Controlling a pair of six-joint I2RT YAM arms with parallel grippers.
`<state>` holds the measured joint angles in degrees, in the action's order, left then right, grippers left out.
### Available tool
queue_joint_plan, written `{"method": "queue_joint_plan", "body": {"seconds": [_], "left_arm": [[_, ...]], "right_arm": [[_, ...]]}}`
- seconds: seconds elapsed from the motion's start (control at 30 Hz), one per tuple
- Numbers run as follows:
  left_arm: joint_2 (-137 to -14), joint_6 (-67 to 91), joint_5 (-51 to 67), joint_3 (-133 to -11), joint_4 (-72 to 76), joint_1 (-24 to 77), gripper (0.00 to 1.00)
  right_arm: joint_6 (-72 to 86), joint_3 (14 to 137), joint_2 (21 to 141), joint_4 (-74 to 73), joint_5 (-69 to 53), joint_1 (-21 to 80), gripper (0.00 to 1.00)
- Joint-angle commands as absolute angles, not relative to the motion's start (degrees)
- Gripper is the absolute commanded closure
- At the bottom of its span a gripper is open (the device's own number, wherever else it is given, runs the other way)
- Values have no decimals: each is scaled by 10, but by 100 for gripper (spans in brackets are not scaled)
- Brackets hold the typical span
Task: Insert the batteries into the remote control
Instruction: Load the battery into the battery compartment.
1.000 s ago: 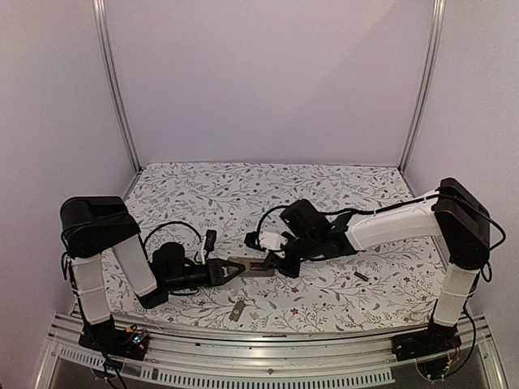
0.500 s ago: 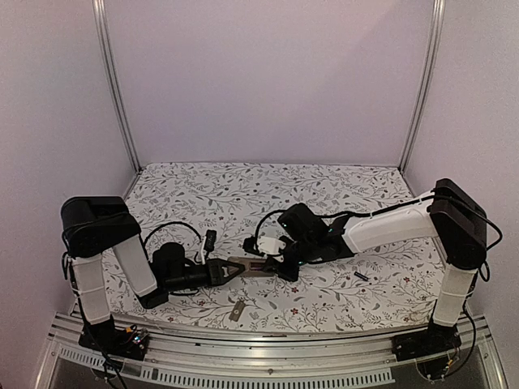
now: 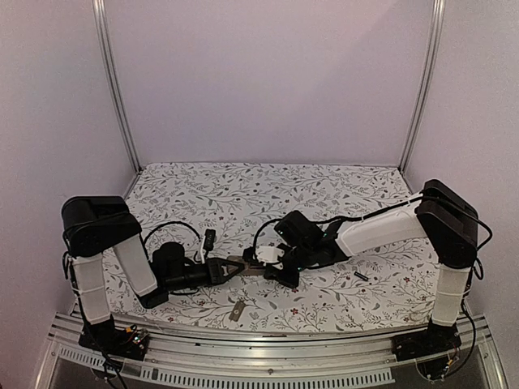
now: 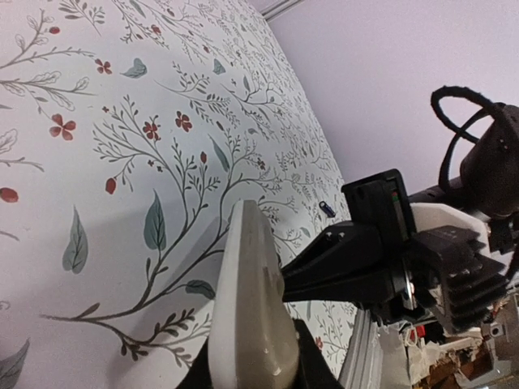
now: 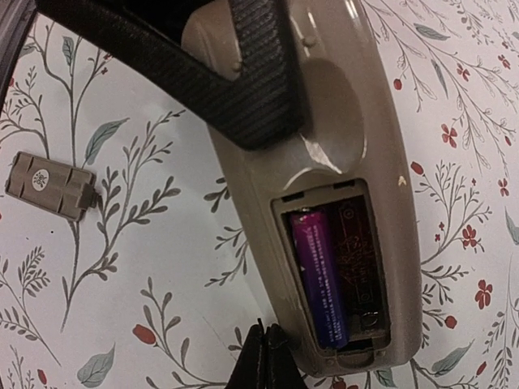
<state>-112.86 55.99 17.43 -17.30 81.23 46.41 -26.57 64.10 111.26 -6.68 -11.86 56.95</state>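
The remote control [image 5: 324, 146] lies grey-tan underside up with its battery compartment uncovered. My left gripper [image 3: 231, 267] is shut on its body; one black finger [image 5: 243, 73] crosses it. One of the batteries, purple [image 5: 320, 275], sits in the left slot; the slot beside it is bare. My right gripper [image 5: 266, 361] is shut on nothing, its tips just beside the remote's compartment end. The second battery [image 3: 362, 277] lies on the cloth to the right, also a small blue speck [image 4: 327, 208] in the left wrist view. There the remote [image 4: 247, 308] shows edge-on.
A small grey-tan cover piece [image 5: 50, 186] lies on the flowered cloth [image 3: 243, 194] near the front edge, also cover piece [image 3: 237, 310] in the top view. The right arm [image 3: 373, 231] reaches across from the right. A metal rail [image 3: 268, 344] runs along the front.
The right gripper has come down by the remote's end and closed its last small gap. The left gripper and the remote have stayed put.
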Motion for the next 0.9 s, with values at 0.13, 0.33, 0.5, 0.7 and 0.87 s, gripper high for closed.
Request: {"method": "queue_joint_plan", "body": {"seconds": [0.13,0.33,0.5,0.7,0.87], "left_arm": [[-1148,557,179,-168,935,460,100],[-1148,561,173,-163,937,460,100],[-1151,558,180,-164,941,459,100],[-1151,555,185,-167,939,459,100],[-1151,552,189,-170,936,459,100]], "right_arm": [[-279,650,1079,-84,-142,565,95],[-152,638,1009,-76,-211,542,60],[-122,618,991,-74,-273,504,21],[-322,709,1058,-150,-373,436,1],[-535,829,1134,-286,-434,425,1]]}}
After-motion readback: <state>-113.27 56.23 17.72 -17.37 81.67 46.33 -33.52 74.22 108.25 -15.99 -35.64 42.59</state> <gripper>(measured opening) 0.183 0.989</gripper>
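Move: The loose battery on the table lies about 24 cm to the right of the right hand, some 4 cm farther out and 6 cm lower. The loaded battery in the remote's compartment is right beside its shut fingertips, about 2 cm ahead, 2 cm left and level. The battery cover lies about 6 cm back, 7 cm left and 6 cm down. From the left hand, which holds the remote, the loose battery is some 31 cm right, 3 cm ahead and 7 cm down. Upward after a short dwell at the remote's battery end, the right hand comes free and climbs about 9 cm, its shut fingers spreading to fully open. It then levels off and carries on forward, nearly 6 cm in all, past and above the remote, the wrist tilting some 15 degrees. The left hand holds the remote still. ##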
